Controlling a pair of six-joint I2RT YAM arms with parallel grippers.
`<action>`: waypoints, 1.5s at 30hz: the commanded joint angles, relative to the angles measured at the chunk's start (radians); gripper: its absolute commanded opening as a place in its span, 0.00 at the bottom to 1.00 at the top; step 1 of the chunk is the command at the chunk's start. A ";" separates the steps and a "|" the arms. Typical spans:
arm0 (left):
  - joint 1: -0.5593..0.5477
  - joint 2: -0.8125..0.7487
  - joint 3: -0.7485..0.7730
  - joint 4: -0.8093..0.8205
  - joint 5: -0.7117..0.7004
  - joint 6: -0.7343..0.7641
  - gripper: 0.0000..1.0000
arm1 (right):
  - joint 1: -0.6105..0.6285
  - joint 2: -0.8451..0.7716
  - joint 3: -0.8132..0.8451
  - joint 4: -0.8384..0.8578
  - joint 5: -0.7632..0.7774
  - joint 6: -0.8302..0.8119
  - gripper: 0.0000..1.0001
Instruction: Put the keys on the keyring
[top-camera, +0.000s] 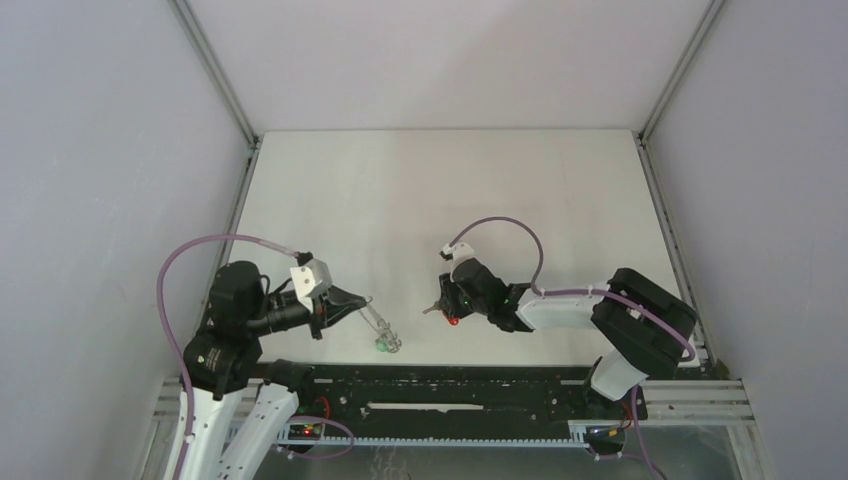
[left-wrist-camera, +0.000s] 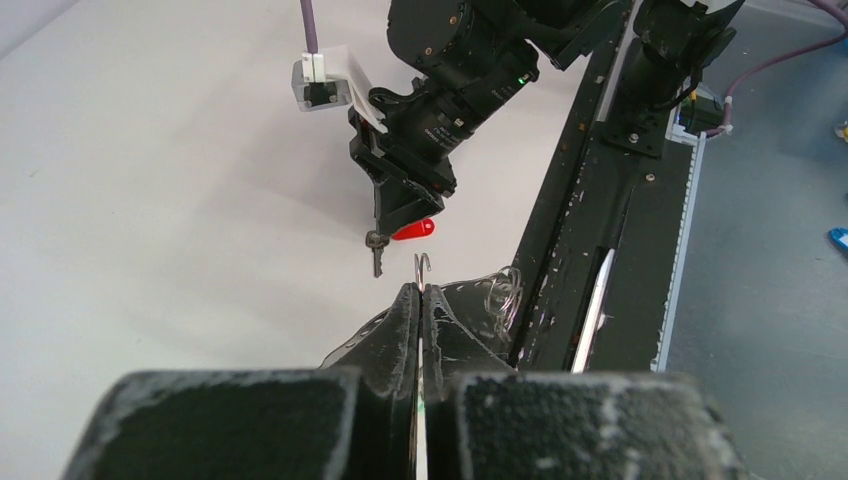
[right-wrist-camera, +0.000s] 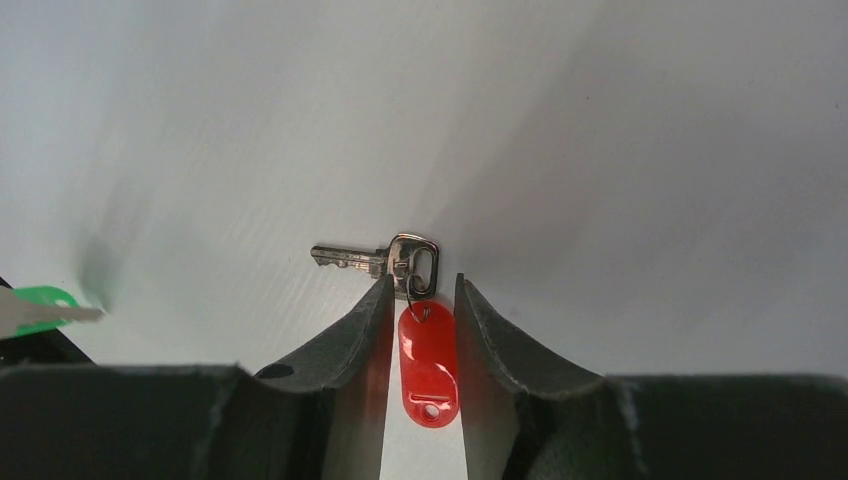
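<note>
My left gripper (top-camera: 368, 299) is shut on the keyring (left-wrist-camera: 422, 266), a thin wire whose hooked end sticks out past the tips (left-wrist-camera: 421, 290). In the top view the keyring hangs down to the green key (top-camera: 384, 344) near the table's front edge. The red key (right-wrist-camera: 352, 258) lies on the table, its red tag (right-wrist-camera: 428, 365) between the fingers of my right gripper (right-wrist-camera: 421, 285). The jaws straddle the tag with slim gaps on both sides. The top view shows the right gripper (top-camera: 443, 311) low over the red tag (top-camera: 453, 322), a hand's width right of the left gripper.
The black base rail (top-camera: 480, 395) runs along the near edge, just in front of the green key. A small coil of wire (left-wrist-camera: 505, 290) shows beside my left fingers. Grey walls enclose the white table (top-camera: 450, 190) on three sides.
</note>
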 joint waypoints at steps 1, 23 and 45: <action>0.007 -0.001 -0.011 0.051 0.003 -0.023 0.00 | 0.010 0.008 -0.008 0.014 0.007 -0.011 0.36; 0.007 -0.007 -0.017 0.074 0.005 -0.043 0.00 | 0.015 0.010 -0.008 -0.005 0.022 -0.031 0.04; -0.021 0.056 -0.005 0.055 -0.015 0.008 0.00 | 0.147 -0.576 0.052 -0.194 -0.410 -0.306 0.00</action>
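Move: My right hand is just over the red-tagged key lying on the table, its half-open fingers already astride the spot where key and tag join: level with me front to back, about 1 cm left and 1 cm down. The keyring hangs some 12 cm left of me, 12 cm back and 18 cm up, its green tag about 10 cm left, 13 cm back and 13 cm up. From my left hand the red-tagged key lies about 11 cm ahead, 13 cm right and 25 cm down. I settle my right hand the last half centimetre down and shut the fingers, pinching the red-tagged key where it meets its tag. Then I lift it quickly, about 15 cm up and 8 cm back towards the keyring, swinging the fingers counter-clockwise and tipping them up nearer level, some 30 degrees in all. My left hand keeps hold of the keyring, easing about 1 cm forward. ##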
